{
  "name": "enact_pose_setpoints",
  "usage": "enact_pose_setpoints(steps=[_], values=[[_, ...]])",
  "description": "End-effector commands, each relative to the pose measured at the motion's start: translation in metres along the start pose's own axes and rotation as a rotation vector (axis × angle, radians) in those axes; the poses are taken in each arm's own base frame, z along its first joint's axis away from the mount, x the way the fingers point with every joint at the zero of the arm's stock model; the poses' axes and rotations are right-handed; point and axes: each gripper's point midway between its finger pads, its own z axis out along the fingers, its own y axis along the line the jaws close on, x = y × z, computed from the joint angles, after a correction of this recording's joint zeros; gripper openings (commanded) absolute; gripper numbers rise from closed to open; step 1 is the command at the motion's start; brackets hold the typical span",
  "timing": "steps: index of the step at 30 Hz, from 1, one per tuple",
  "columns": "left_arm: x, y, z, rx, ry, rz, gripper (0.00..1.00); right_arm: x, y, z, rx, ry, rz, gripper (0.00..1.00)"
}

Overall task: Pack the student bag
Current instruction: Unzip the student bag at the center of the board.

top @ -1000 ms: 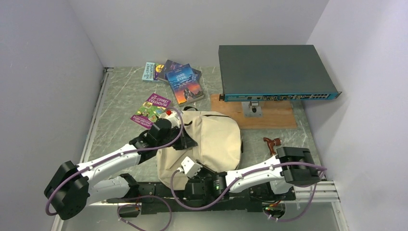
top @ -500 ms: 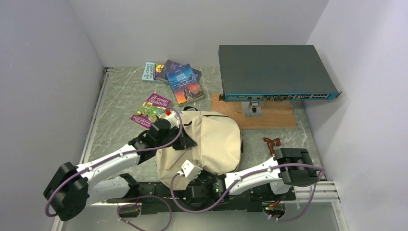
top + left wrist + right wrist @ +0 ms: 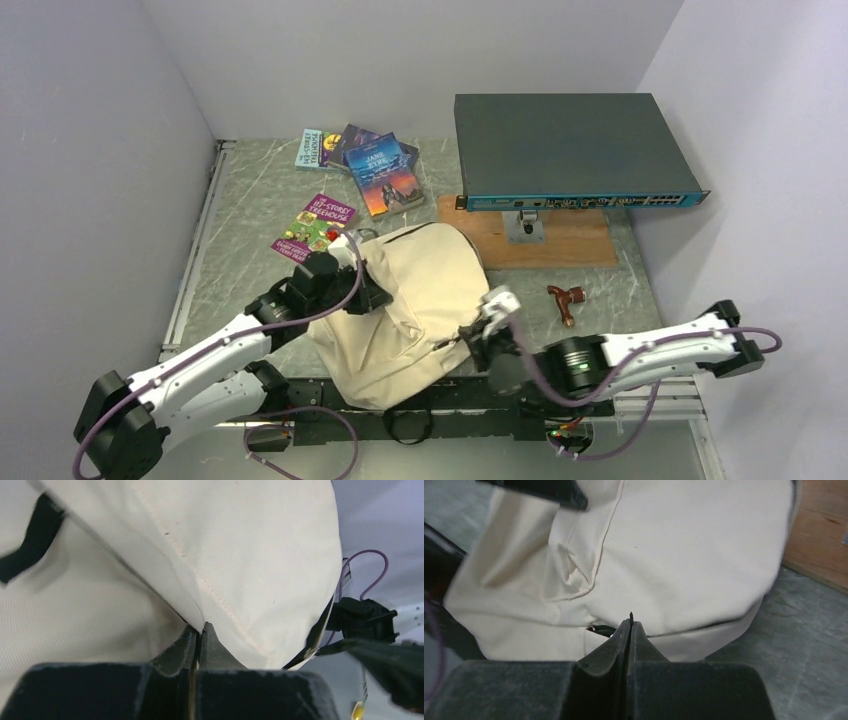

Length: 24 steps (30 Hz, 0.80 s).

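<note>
The student bag [image 3: 420,300], cream fabric with dark trim, lies crumpled near the table's front between both arms. My left gripper [image 3: 375,297] is shut on a fold of its fabric at the bag's left side; the left wrist view shows the jaws [image 3: 201,627] pinching a seam of the bag [image 3: 250,545]. At the bag's right edge my right gripper [image 3: 470,335] is shut. In the right wrist view a thin dark tab of the bag sticks out between its tips [image 3: 630,622], with the bag [image 3: 674,555] just beyond.
Several paperback books [image 3: 385,175] lie at the back, and a purple one [image 3: 315,225] sits beside the bag. A dark network switch [image 3: 570,150] stands on a wooden board [image 3: 560,245] at the right. A small brown object [image 3: 566,298] lies right of the bag.
My right arm swung from under the bag's near edge to its right side and the gripper shut there. The bag shifted left and bunched up, with the left gripper still holding it.
</note>
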Motion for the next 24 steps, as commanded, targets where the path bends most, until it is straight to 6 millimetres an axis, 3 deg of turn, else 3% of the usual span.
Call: enact_pose_setpoints(steps=[1, 3, 7, 11, 12, 13, 15, 17, 21, 24], values=[[0.007, 0.019, -0.016, -0.063, 0.001, 0.088, 0.0, -0.04, -0.023, -0.021, -0.088, -0.186, 0.235, 0.0], [0.004, 0.025, -0.023, -0.1, -0.016, 0.102, 0.0, -0.05, -0.03, -0.029, -0.131, -0.233, 0.284, 0.0], [-0.002, 0.03, -0.033, -0.13, -0.047, 0.133, 0.0, -0.048, -0.045, -0.032, -0.08, -0.228, 0.269, 0.0], [-0.002, 0.004, -0.036, -0.009, -0.02, 0.172, 0.0, -0.046, -0.02, -0.023, -0.102, -0.185, 0.188, 0.0], [-0.003, -0.006, -0.036, 0.032, -0.01, 0.184, 0.05, -0.047, -0.013, -0.02, -0.106, -0.183, 0.177, 0.0], [-0.003, -0.012, -0.036, 0.054, 0.003, 0.189, 0.17, -0.046, -0.007, -0.017, -0.106, -0.18, 0.164, 0.0], [-0.003, -0.024, -0.037, 0.079, 0.018, 0.221, 0.52, -0.047, 0.003, -0.009, -0.096, -0.18, 0.166, 0.0], [-0.003, -0.04, -0.041, 0.074, 0.003, 0.284, 0.67, -0.051, 0.007, 0.001, -0.087, -0.17, 0.186, 0.0], [0.0, -0.074, -0.047, 0.041, -0.062, 0.413, 0.74, -0.056, 0.006, 0.03, -0.133, -0.1, 0.266, 0.0], [0.018, -0.098, -0.043, 0.043, -0.088, 0.502, 0.75, -0.064, -0.002, 0.036, -0.143, -0.096, 0.301, 0.0]])
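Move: The zipper pull of the student bag lies right at my shut right fingers, about 3 cm to their left, level fore and aft, and some 2 cm below. From my left hand, pinching the bag's fabric, it is about 8 cm back and 12 cm right at nearly the same height. The purple book is some 14 cm ahead and 15 cm left of my left hand, 12 cm lower; the brown tap lies about 8 cm ahead and 22 cm right of my right hand, 15 cm lower. I draw my left hand's pinch of fabric about 2.5 cm left and a little back, then open wide, let go and swing back, right and up, nearing the zipper pull. My right hand, still shut on the pull, tugs about 4 cm right and up, rolling some 20 degrees, returns, then reaches 4 cm forward along the bag's right side. ##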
